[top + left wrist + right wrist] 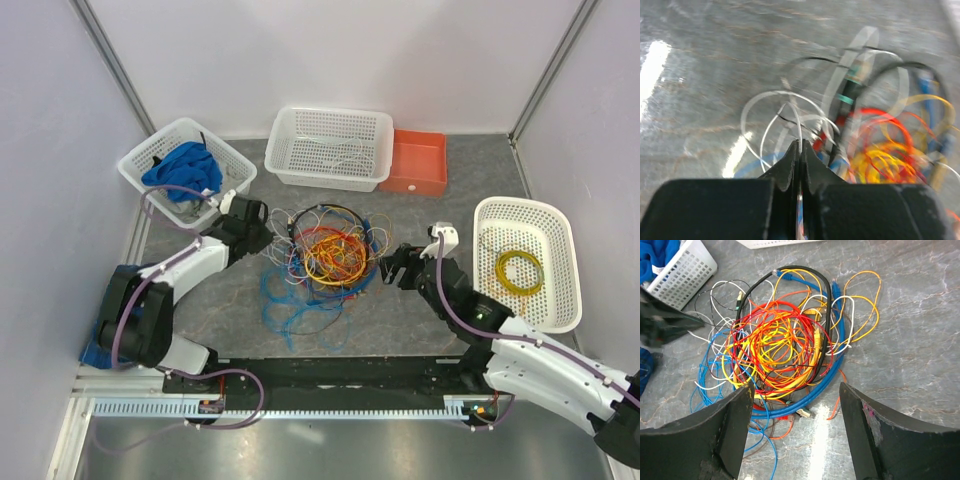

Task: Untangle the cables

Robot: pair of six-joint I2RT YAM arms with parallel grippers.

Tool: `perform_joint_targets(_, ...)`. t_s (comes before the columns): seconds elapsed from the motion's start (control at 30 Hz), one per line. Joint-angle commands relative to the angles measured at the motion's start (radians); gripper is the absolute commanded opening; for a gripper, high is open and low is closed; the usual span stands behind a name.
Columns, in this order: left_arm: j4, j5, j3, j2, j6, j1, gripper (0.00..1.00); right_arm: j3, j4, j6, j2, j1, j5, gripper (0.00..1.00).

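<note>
The cables point(330, 255) lie in one tangled bunch on the grey table, in yellow, orange, red, blue, black and white. My left gripper point(268, 228) is at the bunch's left edge. In the left wrist view its jaws point(801, 145) are pressed together on a thin white cable point(798, 125) that loops away from the tips. My right gripper point(388, 268) hovers at the bunch's right edge. In the right wrist view it point(795, 390) stands wide open above the blue cable point(805, 395), with nothing held.
A white basket point(135, 165) holding a blue cloth point(183, 168) stands back left. Another white basket point(330, 180) and an orange tray point(415, 185) sit at the back. A third white basket point(560, 230) on the right holds a coiled yellow cable point(520, 270).
</note>
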Motion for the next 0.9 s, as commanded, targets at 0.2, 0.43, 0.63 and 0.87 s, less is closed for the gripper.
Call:
perform_joint_targets(0.2, -0.143, 0.289, 0.339, -0.374, 0.246, -0.086, 0.02, 0.021, 0.097, -0.100, -0.023, 0.005, -0.122, 0.77)
perform_joint_targets(0.43, -0.257, 0.366, 0.602, -0.341, 0.333, -0.209, 0.02, 0.072, 0.140, -0.143, -0.014, 0.005, -0.230, 0.76)
perform_joint_targets(0.63, -0.287, 0.384, 0.720, -0.298, 0.369, -0.266, 0.02, 0.104, 0.181, -0.157, -0.018, 0.007, -0.259, 0.77)
perform_joint_targets(0.87, -0.274, 0.456, 0.742, -0.256, 0.341, -0.289, 0.02, 0.112, 0.361, -0.172, 0.137, 0.014, -0.342, 0.78)
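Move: My left fingertips are already shut on a white cable at the left edge of the tangle, about 4 cm off the table. The tangle's middle lies some 15 cm to my left hand's right and 1 cm back; the blue cable loops about 5 cm right and 14 cm back, the large white basket roughly 15 cm right and 23 cm ahead. From my open right hand, the tangle's middle lies about 11 cm ahead, 11 cm left and 14 cm below. Keeping my pinch on the white cable, I lift my left hand fast, some 36 cm, swinging it right and then a little back until it is high over the tangle. As I rise, that wrist levels and turns clockwise by about 40 degrees. My right hand, still open and empty, eases 6 cm left and about as far up, turning counter-clockwise towards the tangle's airspace. ##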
